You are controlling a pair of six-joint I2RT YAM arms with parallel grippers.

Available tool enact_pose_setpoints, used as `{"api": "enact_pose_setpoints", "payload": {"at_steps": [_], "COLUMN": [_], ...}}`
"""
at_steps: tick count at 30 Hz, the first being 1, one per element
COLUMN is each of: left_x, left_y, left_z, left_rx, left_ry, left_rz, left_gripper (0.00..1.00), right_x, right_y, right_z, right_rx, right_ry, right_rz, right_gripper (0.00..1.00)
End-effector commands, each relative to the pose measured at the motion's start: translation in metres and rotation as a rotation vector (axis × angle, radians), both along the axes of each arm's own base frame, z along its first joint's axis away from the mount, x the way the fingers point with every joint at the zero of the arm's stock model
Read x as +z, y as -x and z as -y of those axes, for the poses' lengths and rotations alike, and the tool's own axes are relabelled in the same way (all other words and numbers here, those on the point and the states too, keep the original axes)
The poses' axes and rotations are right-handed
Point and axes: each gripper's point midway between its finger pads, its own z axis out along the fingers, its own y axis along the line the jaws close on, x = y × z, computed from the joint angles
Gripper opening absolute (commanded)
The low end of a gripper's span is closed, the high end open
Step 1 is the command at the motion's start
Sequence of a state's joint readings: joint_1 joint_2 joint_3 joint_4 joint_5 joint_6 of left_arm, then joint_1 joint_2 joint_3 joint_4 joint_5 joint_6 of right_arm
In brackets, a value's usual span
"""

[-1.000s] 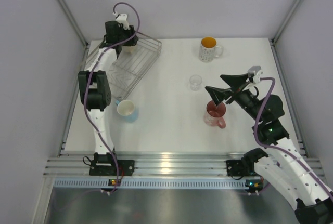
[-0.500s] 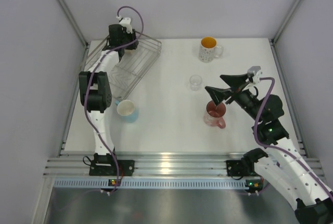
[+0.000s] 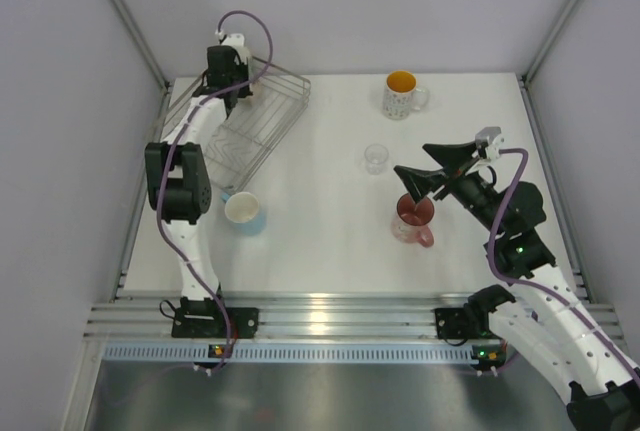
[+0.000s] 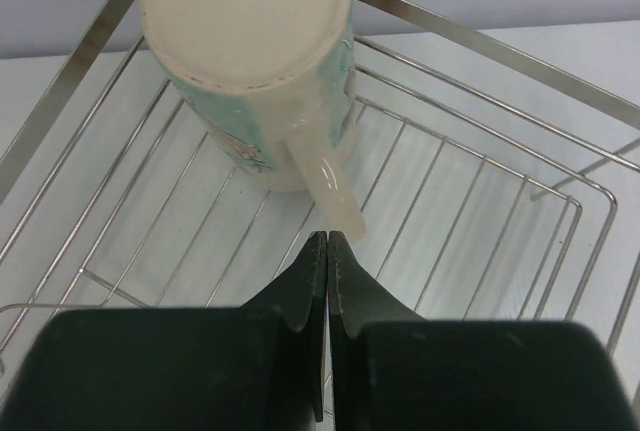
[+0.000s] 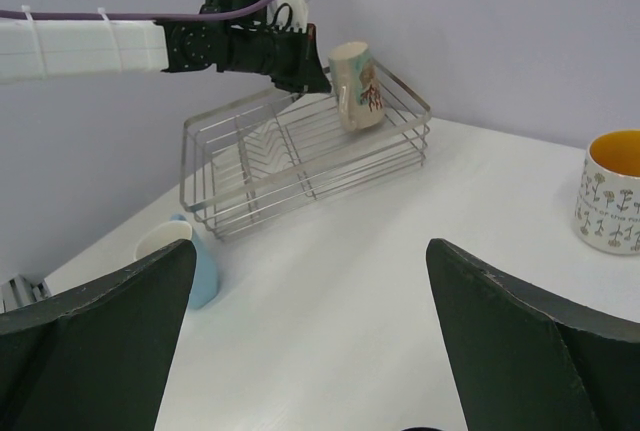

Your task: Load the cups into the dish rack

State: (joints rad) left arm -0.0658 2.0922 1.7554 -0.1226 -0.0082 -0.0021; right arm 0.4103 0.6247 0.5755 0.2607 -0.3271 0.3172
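Observation:
The cream mug point(image 4: 250, 61) lies tipped in the far corner of the dish rack point(image 4: 480, 181), bottom towards the left wrist camera. My left gripper point(image 4: 327, 238) is shut and empty, its tips just short of the mug's handle point(image 4: 335, 191). In the right wrist view the same mug point(image 5: 356, 86) leans against the rack's point(image 5: 300, 156) end wires. My right gripper point(image 3: 410, 158) hangs open above the pink-red mug point(image 3: 413, 221). On the table stand a light blue cup point(image 3: 245, 213), a clear glass point(image 3: 375, 158) and a white dotted mug point(image 3: 401, 95).
The rack point(image 3: 255, 121) sits at the back left, set at an angle near the left wall. The light blue cup point(image 5: 185, 256) stands just in front of it. The dotted mug point(image 5: 610, 191) is at the back right. Grey walls close three sides.
My left gripper's jaws have closed empty by the cream mug's handle, and the left wrist has shifted slightly left over the rack. The right arm has not moved.

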Motion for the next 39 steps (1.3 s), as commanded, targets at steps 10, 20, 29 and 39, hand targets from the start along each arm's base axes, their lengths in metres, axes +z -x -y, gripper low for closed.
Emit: {"api": "enact_pose_setpoints", "payload": {"at_steps": [10,20,29,39], "left_x": [-0.016,-0.024,-0.017,0.003], "left_y": [-0.03,-0.047,-0.056,-0.041], "left_z": [-0.016,0.009,0.012,-0.008], "left_rx": [0.129,0.017,-0.005,0.108], "left_ry": [0.024,0.094,0.102,0.069], "left_rz": [-0.03,-0.018,0.034,0.057], "left_gripper": [0.0,0.0,0.0,0.0], "right_x": [0.022,0.018,0.013,0.019], "right_y": [0.004,0.001,-0.001,0.004], "right_z": [-0.001,-0.002,-0.002,-0.001], "right_rx": [0.006,0.003,0.001,0.007], "right_ry": [-0.027,-0.022,-0.017,-0.036], "right_rz": [0.063,0.054,0.045,0.006], "right_gripper": [0.99,0.99,0.99,0.99]}}
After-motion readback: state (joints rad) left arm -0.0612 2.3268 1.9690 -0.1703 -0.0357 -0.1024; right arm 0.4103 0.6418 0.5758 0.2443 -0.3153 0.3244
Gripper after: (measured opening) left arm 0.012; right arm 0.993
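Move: Ahead of the closed left fingers, about 8 cm out, 1 cm to the left and 3 cm lower in its middle, stands the upturned cup in the rack's far part, its handle towards the fingers. The dish rack's middle is level with that hand, 4 cm left and 8 cm down; the blue cup sits some 28 cm back, straight behind and 6 cm lower. From the right hand the upturned cup is about 44 cm ahead, 40 cm left, 19 cm lower. Dipping about 5 cm while reaching some 4 cm forward, the left hand brings its shut fingertips down from above the handle to the near side of the upturned cup, seeming to touch the wall beside the handle. It sways a centimetre left, then back right, and tips down about 5 degrees; the fingers stay closed throughout. ##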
